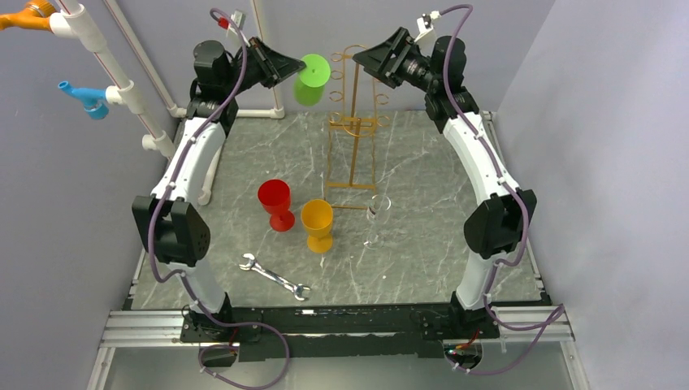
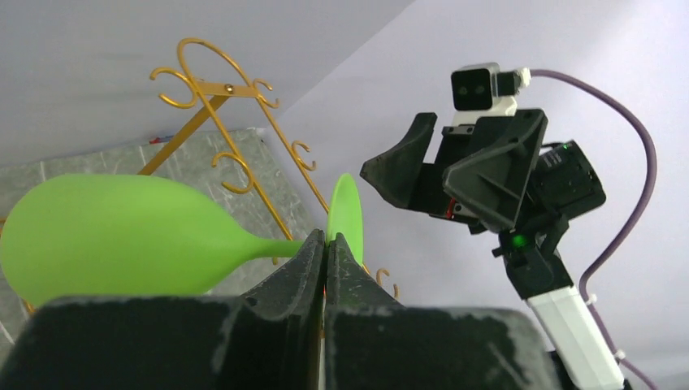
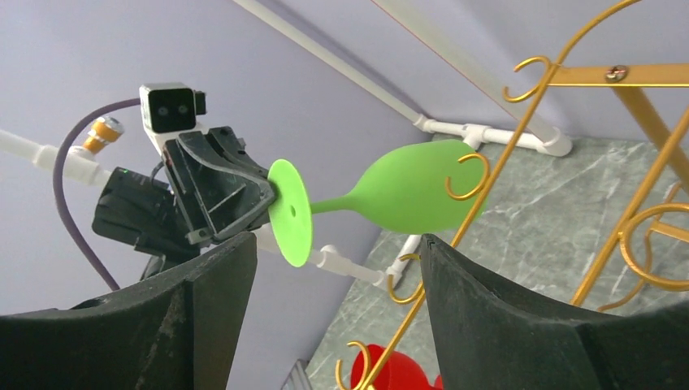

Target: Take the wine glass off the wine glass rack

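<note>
My left gripper is shut on the green wine glass, holding it upside down in the air by the rim of its foot. In the left wrist view the bowl points left and the foot disc stands edge-on behind my shut fingertips. The gold wine glass rack stands at the back of the table, with the glass just left of its upper hooks. My right gripper is on the rack's right side, up high, and open with nothing between its fingers.
A red glass, an orange glass and a clear glass stand in front of the rack. A wrench lies near the front edge. A white pipe frame runs up the back left.
</note>
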Controlling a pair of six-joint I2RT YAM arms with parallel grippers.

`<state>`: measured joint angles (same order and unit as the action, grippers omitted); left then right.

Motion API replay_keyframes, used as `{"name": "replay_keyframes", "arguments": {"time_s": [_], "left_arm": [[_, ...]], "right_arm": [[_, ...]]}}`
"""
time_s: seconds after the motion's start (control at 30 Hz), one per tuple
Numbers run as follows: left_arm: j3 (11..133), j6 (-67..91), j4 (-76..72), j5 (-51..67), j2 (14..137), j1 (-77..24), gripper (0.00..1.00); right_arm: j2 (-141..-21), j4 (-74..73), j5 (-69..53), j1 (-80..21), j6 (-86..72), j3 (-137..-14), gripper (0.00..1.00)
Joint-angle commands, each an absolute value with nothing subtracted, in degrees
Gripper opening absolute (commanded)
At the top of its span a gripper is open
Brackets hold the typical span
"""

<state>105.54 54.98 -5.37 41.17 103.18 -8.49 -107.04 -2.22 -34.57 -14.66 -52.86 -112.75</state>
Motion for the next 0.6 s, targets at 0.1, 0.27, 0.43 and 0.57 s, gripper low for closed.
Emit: {"name": "replay_keyframes", "arguments": {"time_s": [0.1, 0.27, 0.43, 0.57], "left_arm": [[102.89, 44.13, -11.75, 44.94, 94.46, -9.12, 0.00], [100.44, 37.73, -12.61, 46.02, 90.91, -9.97, 0.00], [96.48, 34.56, -16.79, 47.22, 88.01, -10.79, 0.00], [93.00, 28.79, -20.17, 46.72, 85.25, -12.20, 0.00]], "right_arm": [[-103.22, -1.61, -36.85, -14.46, -58.84, -114.12, 0.76], [-101.78, -0.99, -38.67, -14.57, -64.11, -113.60, 0.77], [-100.11, 3.85, -42.03, -14.75, -69.81, -110.99, 0.77], [-98.96, 3.07, -43.77, -14.97, -72.06, -110.32, 0.77]]}}
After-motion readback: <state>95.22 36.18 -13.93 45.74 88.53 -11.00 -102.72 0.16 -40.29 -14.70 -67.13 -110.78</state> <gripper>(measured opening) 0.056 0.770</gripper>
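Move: The left gripper already has the green wine glass by its foot, bowl hanging, clear of the rack. The red glass, standing where the others have been set, is about 18 cm back, 9 cm left and 35 cm below; the orange one some 24 cm back and 2 cm right, equally low. The rack's hook frame lies about 11 cm right, 1 cm ahead and 8 cm lower. From the right gripper, the red glass is roughly 18 cm back, 22 cm left and 35 cm below. Draw the left gripper back about 9 cm while lifting it some 5 cm, away from the rack, keeping the pinch on the green glass's foot and turning the wrist nearly 30 degrees so the bowl swings forward and up. Ease the empty right gripper back and up by about 4 cm each, fingers staying open, turning it slightly. ##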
